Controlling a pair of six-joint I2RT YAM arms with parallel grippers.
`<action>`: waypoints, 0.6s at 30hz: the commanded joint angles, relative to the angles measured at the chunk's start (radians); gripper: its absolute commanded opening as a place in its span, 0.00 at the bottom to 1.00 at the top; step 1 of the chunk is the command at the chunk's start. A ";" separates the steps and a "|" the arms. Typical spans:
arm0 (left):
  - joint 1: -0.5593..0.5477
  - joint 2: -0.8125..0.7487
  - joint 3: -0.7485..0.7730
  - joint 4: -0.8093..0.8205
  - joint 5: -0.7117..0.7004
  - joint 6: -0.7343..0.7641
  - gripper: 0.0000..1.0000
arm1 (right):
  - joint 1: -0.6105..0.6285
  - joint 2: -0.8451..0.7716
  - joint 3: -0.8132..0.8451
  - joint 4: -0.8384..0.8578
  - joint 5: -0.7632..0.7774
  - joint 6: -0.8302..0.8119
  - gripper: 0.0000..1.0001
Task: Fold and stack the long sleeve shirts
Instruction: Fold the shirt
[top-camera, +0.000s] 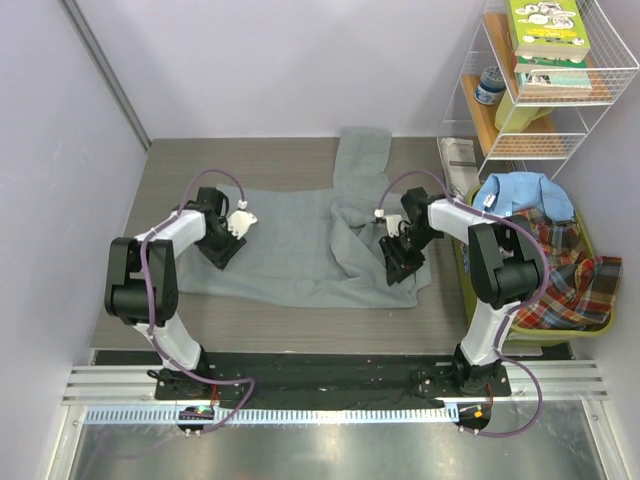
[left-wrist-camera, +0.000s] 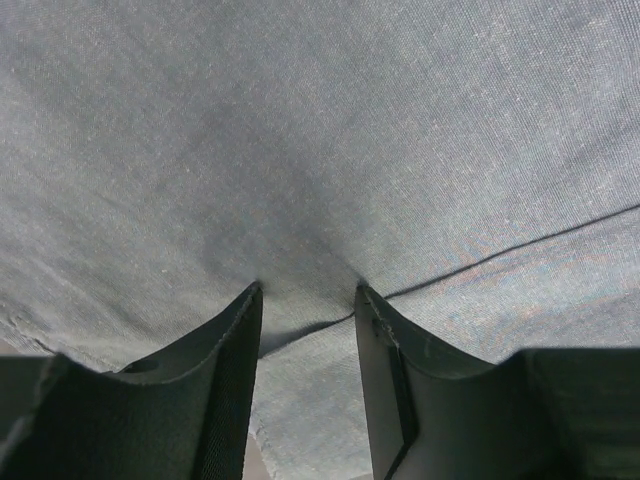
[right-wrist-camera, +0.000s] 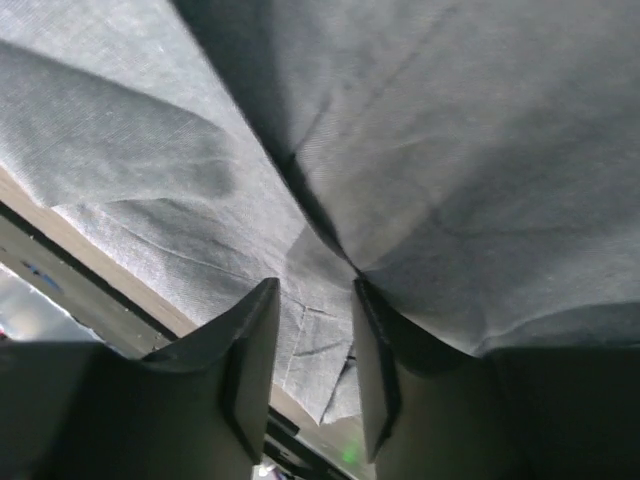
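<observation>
A plain grey long sleeve shirt (top-camera: 300, 250) lies spread across the table, one sleeve trailing toward the back (top-camera: 362, 150) and bunched folds at its right side. My left gripper (top-camera: 222, 248) presses down on its left part. In the left wrist view the left gripper (left-wrist-camera: 307, 290) has its jaws apart, with flat grey cloth (left-wrist-camera: 350, 130) and a seam line between the tips. My right gripper (top-camera: 393, 265) sits at the shirt's right front part. Seen from the right wrist, the right gripper (right-wrist-camera: 315, 285) also has its jaws apart, straddling a fold of the cloth (right-wrist-camera: 480, 150).
A green basket (top-camera: 590, 325) at the table's right edge holds a light blue shirt (top-camera: 520, 192) and a red-green plaid shirt (top-camera: 565, 275). A white wire shelf (top-camera: 545, 60) with books stands at the back right. A booklet (top-camera: 458, 155) lies near it. Bare table (top-camera: 150, 180) shows at left.
</observation>
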 joint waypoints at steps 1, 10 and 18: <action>0.014 -0.045 -0.112 -0.098 -0.055 0.019 0.43 | 0.012 -0.026 -0.050 -0.002 -0.012 0.011 0.39; 0.016 -0.251 -0.056 -0.180 0.189 0.013 0.64 | 0.009 -0.141 0.153 -0.093 -0.092 -0.027 0.55; 0.016 -0.504 -0.025 0.049 0.283 -0.177 1.00 | 0.061 -0.020 0.462 0.128 -0.129 0.297 0.87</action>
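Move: The gray shirt already lies under both sets of part-open fingertips. Its body's middle is about 19 cm right of the left gripper and 3 cm ahead; for the right gripper, some 25 cm left and 6 cm ahead. The shirt's near edge runs roughly 9 cm straight back from the left fingers. From the right gripper, the raised fold is 8 cm ahead and 11 cm left, the far sleeve about 27 cm ahead and 9 cm left. Keep the left fingertips down on the shirt and drag it back towards the base about 6 cm while the right fingertips drag back barely 2 cm. Then lift both clear with the fingers spreading: the left mostly up, easing forward and right; the right up some 12 cm and forward towards the far sleeve, drifting left, its fingertips swinging forward. ##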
